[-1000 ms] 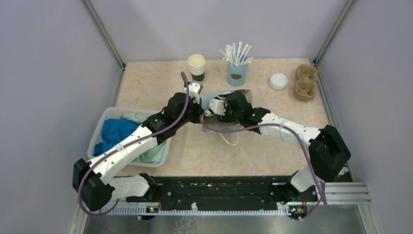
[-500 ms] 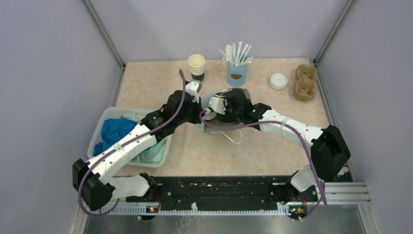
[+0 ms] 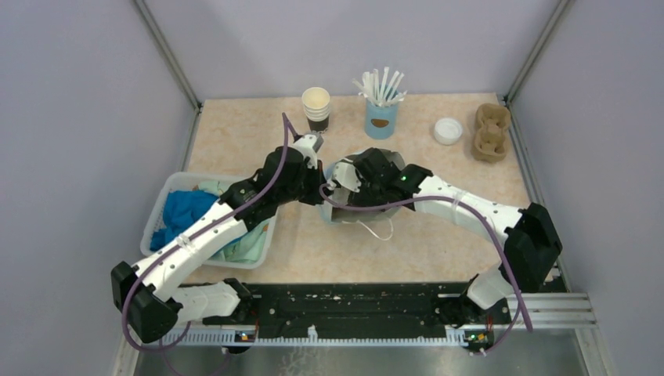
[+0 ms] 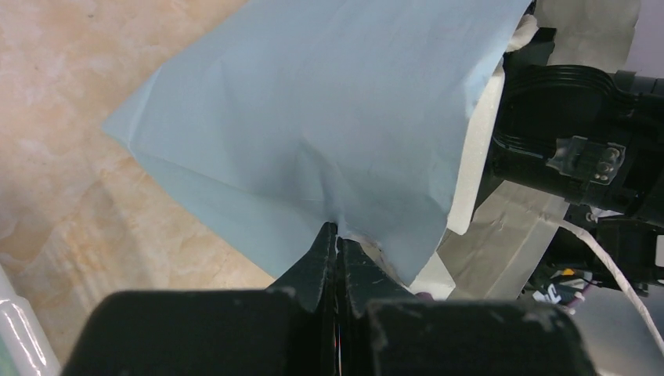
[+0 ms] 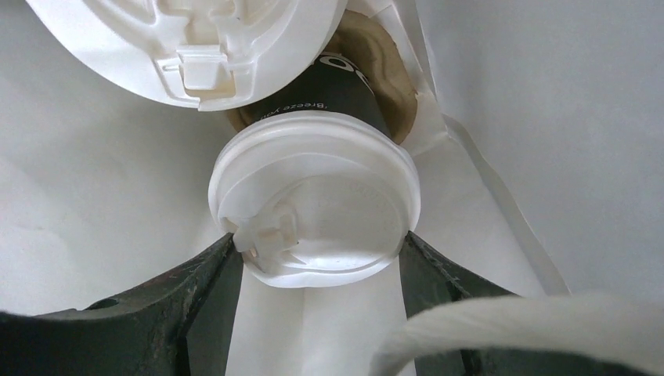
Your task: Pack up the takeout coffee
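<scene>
The takeout coffee (image 5: pixel 313 204) has a round white lid and a black lower band. It sits inside the white-lined paper bag (image 4: pixel 313 102), and my right gripper (image 5: pixel 317 243) is shut on it, one finger against each side of the lid. A second lidded cup (image 5: pixel 188 39) stands beside it in a brown carrier (image 5: pixel 368 55). My left gripper (image 4: pixel 337 235) is shut on the bag's light blue edge, pinching the paper. In the top view the bag (image 3: pixel 348 213) lies mid-table between both wrists, and the coffee is hidden.
At the back stand a stack of lidless cups (image 3: pixel 316 106) and a blue cup of white sticks (image 3: pixel 381 110). Also at the back are a loose white lid (image 3: pixel 448 130) and a cardboard carrier (image 3: pixel 491 131). A white bin of cloths (image 3: pixel 196 215) sits at the left. The bag's handle (image 3: pixel 380 231) trails toward me.
Both wrists and the bag have shifted a little toward the near edge. The right gripper is still in the bag. Neither grip has changed.
</scene>
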`<action>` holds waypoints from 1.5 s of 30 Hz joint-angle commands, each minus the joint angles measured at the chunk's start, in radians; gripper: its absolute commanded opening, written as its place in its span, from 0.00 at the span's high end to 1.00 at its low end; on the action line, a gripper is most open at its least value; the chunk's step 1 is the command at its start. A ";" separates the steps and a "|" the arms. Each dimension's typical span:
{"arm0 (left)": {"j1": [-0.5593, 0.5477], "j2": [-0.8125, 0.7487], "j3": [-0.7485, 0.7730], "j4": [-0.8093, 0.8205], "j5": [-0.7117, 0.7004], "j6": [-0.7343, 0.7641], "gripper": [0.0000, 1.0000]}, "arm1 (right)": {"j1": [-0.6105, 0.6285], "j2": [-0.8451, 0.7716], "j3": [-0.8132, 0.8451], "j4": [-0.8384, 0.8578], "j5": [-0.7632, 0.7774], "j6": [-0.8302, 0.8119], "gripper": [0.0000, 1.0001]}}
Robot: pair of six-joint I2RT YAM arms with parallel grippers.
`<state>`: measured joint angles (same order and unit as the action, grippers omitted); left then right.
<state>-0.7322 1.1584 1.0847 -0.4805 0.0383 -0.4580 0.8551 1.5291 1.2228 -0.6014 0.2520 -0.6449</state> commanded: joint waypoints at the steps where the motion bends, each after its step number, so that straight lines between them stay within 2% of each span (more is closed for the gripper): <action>1: -0.011 -0.026 0.042 -0.057 0.130 -0.059 1.00 | 0.030 -0.006 0.072 -0.102 -0.026 0.109 0.56; 9: -0.008 -0.028 0.088 -0.192 0.111 -0.121 1.00 | 0.060 0.018 0.152 -0.235 -0.092 0.193 0.56; 17: 0.013 0.076 0.255 -0.370 0.005 -0.124 0.97 | 0.062 0.112 0.252 -0.359 -0.175 0.217 0.56; 21: 0.014 0.086 0.313 -0.406 -0.074 -0.099 0.78 | 0.062 0.147 0.270 -0.378 -0.225 0.213 0.56; 30: 0.017 -0.024 0.353 -0.397 -0.160 -0.014 0.34 | 0.061 0.267 0.316 -0.382 -0.249 0.213 0.56; 35: 0.018 -0.065 0.395 -0.409 -0.223 0.024 0.25 | 0.062 0.330 0.299 -0.373 -0.250 0.226 0.57; 45: 0.018 -0.101 0.439 -0.427 -0.264 0.087 0.23 | 0.059 0.410 0.227 -0.316 -0.249 0.263 0.58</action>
<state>-0.7048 1.0729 1.4956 -0.9714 -0.2264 -0.4023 0.9031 1.7866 1.5455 -0.9646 0.0891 -0.4229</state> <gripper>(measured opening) 0.764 0.646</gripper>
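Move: The left fingers are pinching the bag's left rim; the bag's middle lies about 10 cm right, 4 cm ahead and 10 cm below that hand, and the laundry basket roughly 30 cm left, 5 cm ahead and 16 cm lower. The right hand grips a lidded cup inside the tipped bag: the carrier lies some 5 cm ahead, 4 cm left and 8 cm below, the other lidded cup about 4 cm back, 5 cm left and level. Keeping its grip on the cup's lid, the right hand brings the cup back towards the robot by about 5 cm, tipping its fingers some 20 degrees more steeply down, then shifts nearly 4 cm left and sinks 2 to 3 cm, down into the bag. The left hand, still pinching the rim, first draws back 2 to 3 cm, then swings left as its fingers open wide and let go of the paper, and rises about 10 cm clear of the bag, leftwards towards the basket's side. ##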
